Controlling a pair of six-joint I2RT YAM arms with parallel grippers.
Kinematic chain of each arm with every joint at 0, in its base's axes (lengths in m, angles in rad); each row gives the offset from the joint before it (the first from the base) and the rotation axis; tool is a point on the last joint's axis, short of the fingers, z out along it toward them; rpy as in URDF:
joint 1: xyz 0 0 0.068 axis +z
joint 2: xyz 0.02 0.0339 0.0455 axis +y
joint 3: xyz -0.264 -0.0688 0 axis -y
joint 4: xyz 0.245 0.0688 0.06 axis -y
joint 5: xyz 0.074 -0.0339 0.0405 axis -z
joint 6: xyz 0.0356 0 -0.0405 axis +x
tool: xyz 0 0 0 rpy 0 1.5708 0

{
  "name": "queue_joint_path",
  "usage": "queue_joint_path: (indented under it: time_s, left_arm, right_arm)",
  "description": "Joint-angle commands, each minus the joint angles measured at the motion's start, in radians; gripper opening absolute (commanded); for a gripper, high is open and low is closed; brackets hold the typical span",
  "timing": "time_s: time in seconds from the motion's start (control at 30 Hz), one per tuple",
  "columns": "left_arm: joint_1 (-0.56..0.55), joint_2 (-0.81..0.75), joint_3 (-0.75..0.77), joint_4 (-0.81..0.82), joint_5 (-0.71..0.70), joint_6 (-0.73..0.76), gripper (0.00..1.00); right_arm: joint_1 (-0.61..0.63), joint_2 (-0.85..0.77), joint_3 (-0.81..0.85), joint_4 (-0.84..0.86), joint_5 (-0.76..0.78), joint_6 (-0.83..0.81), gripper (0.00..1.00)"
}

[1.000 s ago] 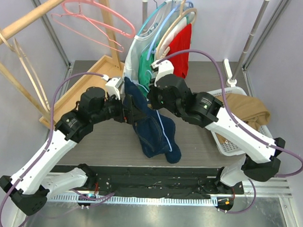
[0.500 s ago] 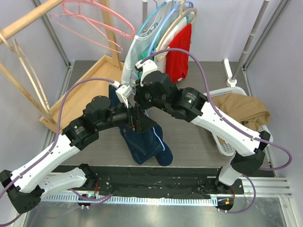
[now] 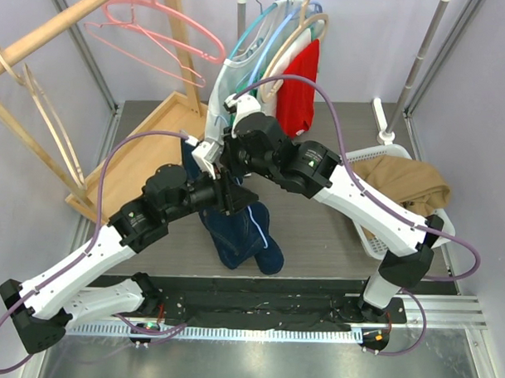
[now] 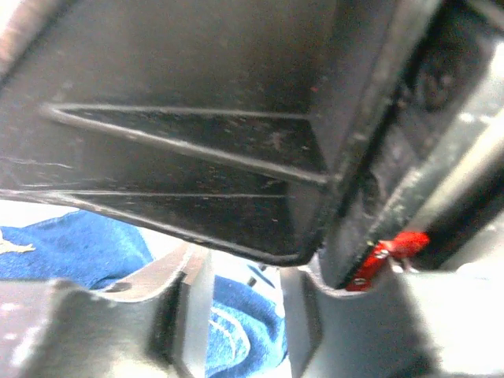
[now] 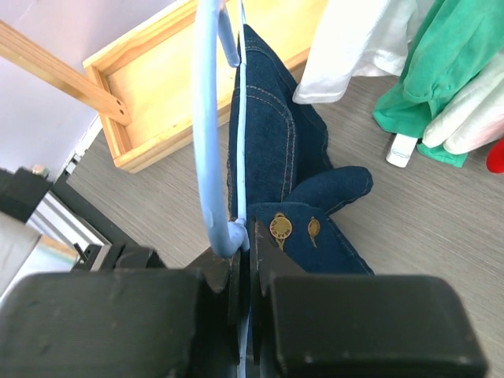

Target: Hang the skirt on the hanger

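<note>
The skirt (image 3: 247, 234) is dark blue denim with brass buttons and hangs down between the two arms. A light-blue hanger (image 5: 206, 126) runs along its top edge, and my right gripper (image 5: 248, 246) is shut on that hanger right beside the buttoned waistband (image 5: 293, 230). In the top view the right gripper (image 3: 229, 157) sits just above my left gripper (image 3: 229, 196). In the left wrist view the left gripper (image 4: 240, 315) has narrowed onto blue denim (image 4: 236, 335), which spans the gap between its fingers (image 4: 187, 307). The right arm's black body fills the upper part of that view.
Pink hangers (image 3: 162, 32) hang on a wooden rack at the back left, above a wooden tray (image 3: 154, 156). Green, white and red garments (image 3: 299, 91) hang on a rail behind. A white basket (image 3: 383, 243) holding tan cloth (image 3: 406, 184) stands at the right.
The right arm has carried the skirt and hanger leftward. The left gripper's fingers have closed from wide open onto the denim. The right gripper has kept its grip.
</note>
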Motion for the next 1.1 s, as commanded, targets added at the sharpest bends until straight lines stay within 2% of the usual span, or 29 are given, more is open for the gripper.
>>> queue_joint_path:
  time_s: [0.0, 0.03, 0.07, 0.1, 0.23, 0.27, 0.33, 0.37, 0.43, 0.47, 0.57, 0.7, 1.07]
  left_arm:
    - [-0.005, -0.001, 0.012, 0.061, -0.028, 0.011, 0.31]
    - [-0.005, -0.002, 0.014, 0.058, -0.031, 0.013, 0.24]
    - [-0.005, -0.004, 0.014, 0.055, -0.047, 0.013, 0.06]
    - [-0.005, -0.011, 0.015, 0.048, -0.057, 0.013, 0.0]
    - [-0.005, -0.036, 0.032, -0.006, -0.131, 0.015, 0.0]
    - [-0.006, -0.044, 0.034, -0.014, -0.162, 0.013, 0.0]
    - [-0.005, -0.063, 0.04, -0.026, -0.198, 0.011, 0.0]
    - [-0.005, -0.07, 0.044, -0.032, -0.212, 0.01, 0.0]
    - [-0.006, -0.082, 0.055, -0.041, -0.249, 0.007, 0.0]
    - [-0.005, -0.082, 0.075, -0.061, -0.261, 0.005, 0.0]
    - [-0.005, -0.082, 0.103, -0.078, -0.301, 0.005, 0.0]
    - [-0.005, -0.068, 0.146, -0.095, -0.357, 0.002, 0.0]
    - [-0.005, 0.048, 0.294, -0.141, -0.564, 0.007, 0.0]
  right_arm:
    - [0.007, 0.005, 0.096, 0.132, -0.033, 0.04, 0.01]
    - [0.007, 0.009, 0.099, 0.134, -0.036, 0.039, 0.01]
    - [0.006, 0.01, 0.104, 0.134, -0.037, 0.039, 0.01]
    - [0.006, 0.015, 0.105, 0.135, -0.036, 0.039, 0.01]
    - [0.006, 0.018, 0.104, 0.143, -0.034, 0.04, 0.02]
    - [0.006, 0.016, 0.101, 0.146, -0.033, 0.04, 0.09]
    - [0.004, 0.013, 0.096, 0.151, -0.033, 0.036, 0.14]
    - [0.004, 0.013, 0.095, 0.151, -0.033, 0.034, 0.25]
    - [0.003, 0.009, 0.09, 0.151, -0.033, 0.03, 0.38]
    - [0.004, 0.004, 0.087, 0.152, -0.031, 0.03, 0.5]
    - [0.003, -0.02, 0.072, 0.154, -0.027, 0.023, 0.65]
    - [0.003, -0.07, 0.035, 0.166, -0.01, 0.016, 0.69]
    - [0.0, -0.29, -0.198, 0.252, 0.044, -0.018, 0.69]
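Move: The blue hanger's side, where the left fingers will shut, runs practically between them; from the right hand, which still pinches the hanger, that spot is about 5 cm back and 3 cm below. The skirt hangs on the hanger, its middle some 4 cm back, 3 cm left and 15 cm below the left hand. The white shirt hangs roughly 20 cm ahead and 5 cm left of the left hand, 10 cm lower. Left fingers pinch the hanger, right lets go and rises; left carries it 8 cm left and forward. ##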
